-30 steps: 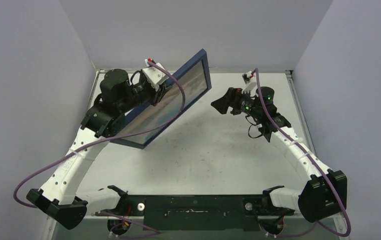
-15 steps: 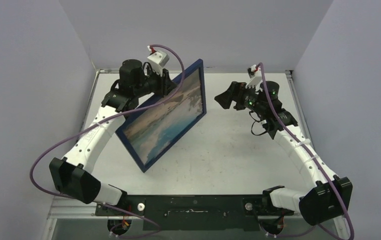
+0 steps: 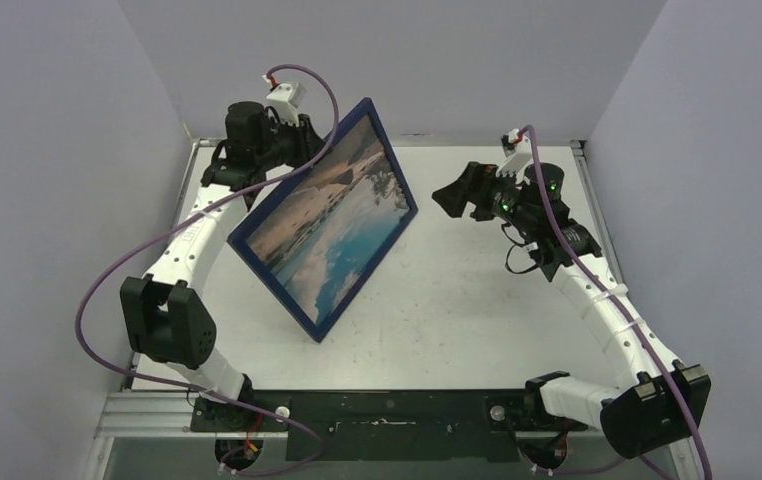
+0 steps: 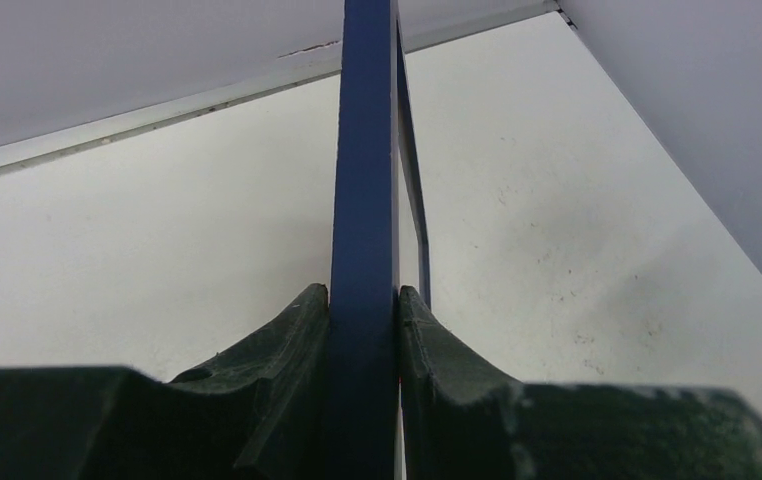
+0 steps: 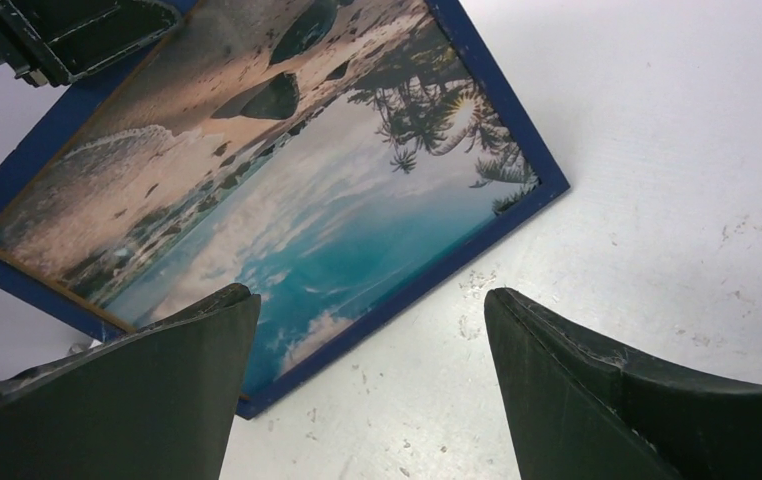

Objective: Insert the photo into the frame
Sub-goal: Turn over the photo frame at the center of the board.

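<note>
The frame (image 3: 272, 292) is navy blue and stands tilted on edge over the left middle of the table, its front facing up and to the right. The photo (image 3: 332, 220), sandy coast and blue sky, shows inside it. My left gripper (image 3: 302, 140) is shut on the frame's far upper edge; in the left wrist view both fingers press the navy edge (image 4: 365, 150) at the left gripper (image 4: 364, 300). My right gripper (image 3: 449, 192) hangs open to the right of the frame, apart from it. Its wrist view shows the photo (image 5: 287, 190) and frame border (image 5: 517, 140) beyond the empty right gripper (image 5: 372, 310).
The white table (image 3: 477, 300) is walled by grey panels on the left, back and right. A metal rail (image 3: 457, 142) runs along the back edge. Purple cables (image 3: 92, 290) loop off both arms. The arms' black base bar (image 3: 387, 410) lies at the near edge.
My left arm has swung back and turned the frame, so its front with the photo now faces the camera more fully. The right gripper has barely shifted and stays open.
</note>
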{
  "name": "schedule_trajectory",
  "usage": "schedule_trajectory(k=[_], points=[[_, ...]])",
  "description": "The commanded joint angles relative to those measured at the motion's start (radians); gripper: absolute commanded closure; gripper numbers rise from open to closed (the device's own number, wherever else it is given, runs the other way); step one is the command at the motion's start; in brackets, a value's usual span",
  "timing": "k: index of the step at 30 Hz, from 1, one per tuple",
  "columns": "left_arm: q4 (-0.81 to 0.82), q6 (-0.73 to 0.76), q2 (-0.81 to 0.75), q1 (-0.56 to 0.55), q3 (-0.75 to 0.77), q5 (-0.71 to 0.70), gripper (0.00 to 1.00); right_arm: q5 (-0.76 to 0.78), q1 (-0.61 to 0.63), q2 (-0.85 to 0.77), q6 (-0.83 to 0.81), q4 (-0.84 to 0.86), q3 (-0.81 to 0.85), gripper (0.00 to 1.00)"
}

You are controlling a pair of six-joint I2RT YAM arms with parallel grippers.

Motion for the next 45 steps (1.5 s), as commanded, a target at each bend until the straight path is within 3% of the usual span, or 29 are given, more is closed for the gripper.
schedule_trajectory(k=[1, 15, 27, 30, 34, 39, 43, 45], points=[[0.019, 0.070, 0.059, 0.000, -0.050, -0.108, 1.00, -0.023, -0.005, 0.027, 0.033, 0.000, 0.045, 0.15], [0.114, -0.021, 0.189, 0.034, -0.207, -0.204, 1.00, 0.018, -0.002, 0.128, 0.077, -0.097, 0.055, 0.14], [0.192, -0.056, 0.210, 0.031, -0.394, -0.184, 0.96, 0.238, 0.051, 0.298, 0.058, -0.155, -0.045, 0.14], [0.211, -0.061, 0.219, 0.031, -0.415, -0.169, 0.85, 0.239, 0.072, 0.328, 0.066, -0.120, -0.070, 0.14], [0.185, -0.061, 0.229, 0.032, -0.397, -0.202, 0.43, 0.245, 0.087, 0.363, 0.063, -0.107, -0.078, 0.14], [0.168, -0.021, 0.186, 0.049, -0.399, -0.257, 0.13, 0.250, 0.088, 0.399, 0.054, -0.115, -0.052, 0.14], [0.145, -0.019, 0.152, 0.086, -0.395, -0.211, 0.03, 0.252, 0.088, 0.409, 0.044, -0.127, -0.001, 0.14], [0.107, -0.007, 0.144, 0.103, -0.370, -0.172, 0.03, 0.256, 0.087, 0.415, 0.038, -0.141, 0.031, 0.14]])
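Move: My left hand still grips the upper long edge of the raised photo frame, whose middle is about 10 cm back, 1 cm right and 15 cm below it. The empty spot on the board for the frame lies some 14 cm back, 7 cm right and 29 cm below that hand. From my open right hand, the frame's middle is roughly 19 cm left, 2 cm ahead and 14 cm below. I lay the photo frame down with my left hand: briefly forward, then mostly down about 25 cm while drawing back and left, tipping some 30 degrees downward, and at the bottom I open my fingers wide and let go of the edge. My right hand sinks about 20 cm, fingers open and tipping down, to hover around the frame's right edge. ##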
